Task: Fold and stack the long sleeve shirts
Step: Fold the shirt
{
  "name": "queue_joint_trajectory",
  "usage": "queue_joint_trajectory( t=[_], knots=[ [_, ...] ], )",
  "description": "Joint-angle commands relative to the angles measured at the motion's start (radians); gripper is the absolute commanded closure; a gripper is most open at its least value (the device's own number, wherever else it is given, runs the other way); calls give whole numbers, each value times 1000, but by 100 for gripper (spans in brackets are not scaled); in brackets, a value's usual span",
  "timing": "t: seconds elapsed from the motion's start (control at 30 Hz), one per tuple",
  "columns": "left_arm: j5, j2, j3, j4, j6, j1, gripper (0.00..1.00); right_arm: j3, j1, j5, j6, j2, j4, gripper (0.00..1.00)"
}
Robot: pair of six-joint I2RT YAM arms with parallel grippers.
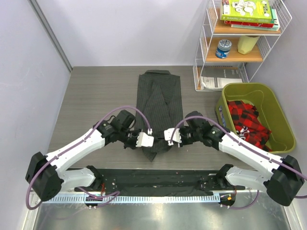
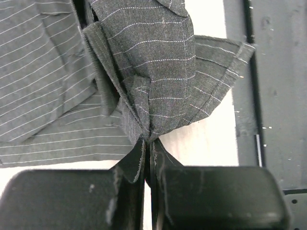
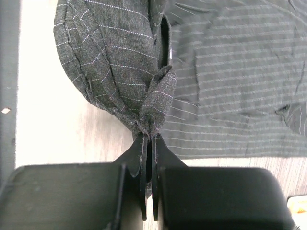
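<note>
One long sleeve shirt [image 1: 159, 98], dark charcoal with pale pinstripes, lies folded into a narrow strip down the middle of the table, collar at the far end. Both grippers meet at its near end. My left gripper [image 1: 147, 140] is shut on the near-left corner; in the left wrist view the bunched cloth [image 2: 158, 76] rises from the pinched tips of the left gripper [image 2: 147, 142]. My right gripper [image 1: 169, 136] is shut on the near-right corner, and the right wrist view shows gathered cloth [image 3: 115, 67] caught between the tips of the right gripper [image 3: 151, 136]. The near end is drawn up off the table.
A green bin [image 1: 268, 96] holding red plaid cloth [image 1: 247, 120] stands at the right. Behind it is a white wire shelf [image 1: 206, 43] with books and jars. A black strip [image 1: 158, 181] runs along the near edge between the arm bases.
</note>
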State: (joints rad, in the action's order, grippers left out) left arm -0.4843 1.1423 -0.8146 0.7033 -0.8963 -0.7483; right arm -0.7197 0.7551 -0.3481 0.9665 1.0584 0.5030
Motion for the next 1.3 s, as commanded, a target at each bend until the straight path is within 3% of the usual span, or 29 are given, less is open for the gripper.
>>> queue_joint_trajectory(
  t=[0.0, 0.3, 0.47, 0.7, 1.0, 1.27],
  knots=[
    [-77, 77, -112, 41, -67, 72, 100, -98, -74, -57, 38, 55, 3, 99],
    [-142, 361, -388, 108, -174, 222, 100, -325, -278, -187, 184, 296, 25, 99],
    [-146, 586, -636, 185, -210, 291, 100, -438, -342, -236, 241, 472, 29, 99],
    [-148, 804, -857, 251, -262, 334, 100, -627, -402, -270, 273, 690, 28, 99],
    [-140, 955, -1014, 269, -283, 372, 100, -776, -439, -282, 281, 871, 29, 99],
    [-161, 1028, -1120, 324, -314, 386, 100, -816, -453, -282, 275, 901, 39, 99]
  ],
)
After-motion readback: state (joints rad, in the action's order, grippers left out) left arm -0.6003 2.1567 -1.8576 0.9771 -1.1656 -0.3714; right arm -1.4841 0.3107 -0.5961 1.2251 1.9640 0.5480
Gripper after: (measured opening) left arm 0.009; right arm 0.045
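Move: Both hands already hold the shirt's lower hem above the table; its upper chest lies about 26 cm ahead, 10 right and 8 below the left hand. From the right hand it is some 25 cm ahead, 10 left and 9 below. The collar lies about 15 cm straight beyond it; the green bin's middle is roughly 12 cm ahead, 41 right and 4 below the right hand. Both closed grippers sweep the hem forward some 25 cm over the shirt, rising slightly, then sinking towards the upper chest. ##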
